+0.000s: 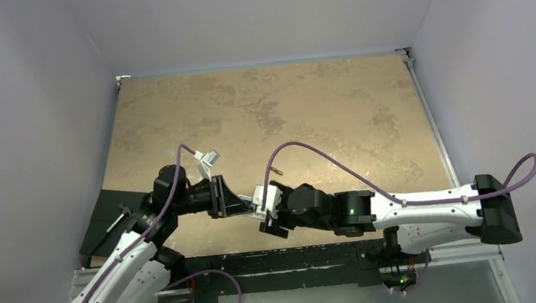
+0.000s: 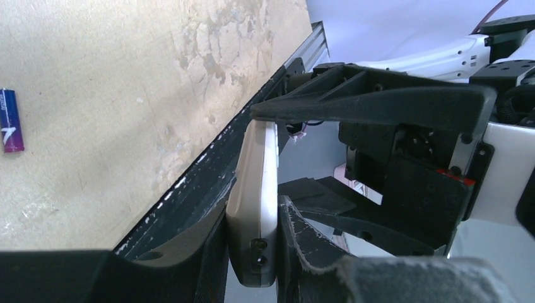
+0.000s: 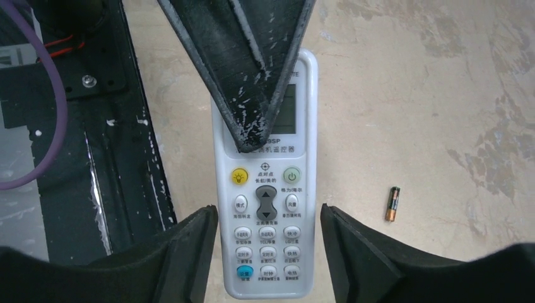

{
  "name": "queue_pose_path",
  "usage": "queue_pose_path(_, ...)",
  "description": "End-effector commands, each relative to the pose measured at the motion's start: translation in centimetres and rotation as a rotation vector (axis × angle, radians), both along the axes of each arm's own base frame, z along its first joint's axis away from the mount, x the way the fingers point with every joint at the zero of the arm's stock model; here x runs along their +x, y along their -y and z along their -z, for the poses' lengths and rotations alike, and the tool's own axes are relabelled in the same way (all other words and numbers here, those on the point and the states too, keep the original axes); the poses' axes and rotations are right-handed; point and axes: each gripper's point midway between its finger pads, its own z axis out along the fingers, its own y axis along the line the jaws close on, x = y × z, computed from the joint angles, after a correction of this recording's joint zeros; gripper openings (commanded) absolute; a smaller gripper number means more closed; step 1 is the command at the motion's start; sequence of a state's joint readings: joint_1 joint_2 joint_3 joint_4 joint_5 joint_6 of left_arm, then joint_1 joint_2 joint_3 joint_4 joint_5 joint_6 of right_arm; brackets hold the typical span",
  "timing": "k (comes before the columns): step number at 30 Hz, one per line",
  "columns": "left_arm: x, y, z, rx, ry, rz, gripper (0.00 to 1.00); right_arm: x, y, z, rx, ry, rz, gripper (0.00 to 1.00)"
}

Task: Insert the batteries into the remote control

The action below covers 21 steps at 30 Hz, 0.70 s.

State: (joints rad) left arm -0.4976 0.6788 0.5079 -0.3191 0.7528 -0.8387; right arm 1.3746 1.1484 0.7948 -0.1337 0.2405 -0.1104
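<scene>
My left gripper [image 1: 244,201] is shut on the white remote control [image 1: 261,197] and holds it off the table. In the left wrist view the remote [image 2: 255,189] stands edge-on between my left gripper's [image 2: 252,211] two pads. In the right wrist view the remote's button face [image 3: 265,208] shows, with a left finger [image 3: 246,69] across its screen. My right gripper [image 3: 268,218] is open, one jaw on each side of the remote's lower end, with a small gap on the right side. The brown, gold-ended battery [image 3: 392,203] lies on the table [image 1: 276,171]. The purple-blue battery [image 2: 11,120] lies apart on the table.
A black rail [image 3: 126,158] runs along the table's near edge, right below the remote. Grey walls [image 1: 57,106] enclose the tan table [image 1: 283,105] on three sides. Purple cables [image 1: 342,166] loop over both arms.
</scene>
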Motion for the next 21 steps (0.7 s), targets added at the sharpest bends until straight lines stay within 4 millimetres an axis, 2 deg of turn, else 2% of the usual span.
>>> queue_pose_path(1, 0.1, 0.7, -1.8, -0.107, 0.000, -0.004, 0.00, 0.7, 0.2, -2.7, 0.103, 0.011, 0.059, 0.90)
queue_pose_path(2, 0.2, 0.8, -2.1, -0.127, 0.008, -0.006, 0.00, 0.7, 0.4, -2.8, 0.104, 0.010, 0.067, 0.98)
queue_pose_path(3, 0.2, 0.9, -2.3, -0.143, -0.001, -0.012, 0.00, 0.7, 0.6, -3.0, 0.103, 0.015, 0.064, 0.99)
queue_pose_path(8, 0.7, 0.9, -3.2, -0.175, -0.010, -0.050, 0.00, 1.0, 1.5, -3.8, 0.128, 0.032, 0.086, 0.99)
queue_pose_path(14, 1.4, 1.1, -3.4, -0.198, -0.051, -0.090, 0.00, 2.0, 2.5, -6.0, 0.189, 0.045, 0.176, 0.99)
queue_pose_path(21, 2.0, 1.5, -3.8, -0.261, -0.101, -0.126, 0.00, 2.1, 3.1, -6.1, 0.066, 0.088, 0.140, 0.99)
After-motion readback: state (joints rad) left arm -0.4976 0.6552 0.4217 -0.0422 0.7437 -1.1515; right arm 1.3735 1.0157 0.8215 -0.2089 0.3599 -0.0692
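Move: The remote control is held between the two hands: its middle is about 3 cm to the right of the left hand and 4 cm to the left and 1 cm ahead of the right, nearly level with both. The brown battery lies on the table about 14 cm ahead of the right hand, 3 cm to its right and 16 cm below. The purple battery lies some 4 cm ahead of the left hand, 2 cm to its right and also about 16 cm lower. The right hand lets go of the remote's lower end, its fingers spreading from the long edges to wide open as it rises about 4 cm and draws off some 3 cm to the right, turning slightly clockwise, then slows almost to a stop. The left hand keeps its pinch on the screen end and lifts the remote about 2.5 cm, edging to the right and forward while its fingertips tip upward by roughly 10 degrees. ##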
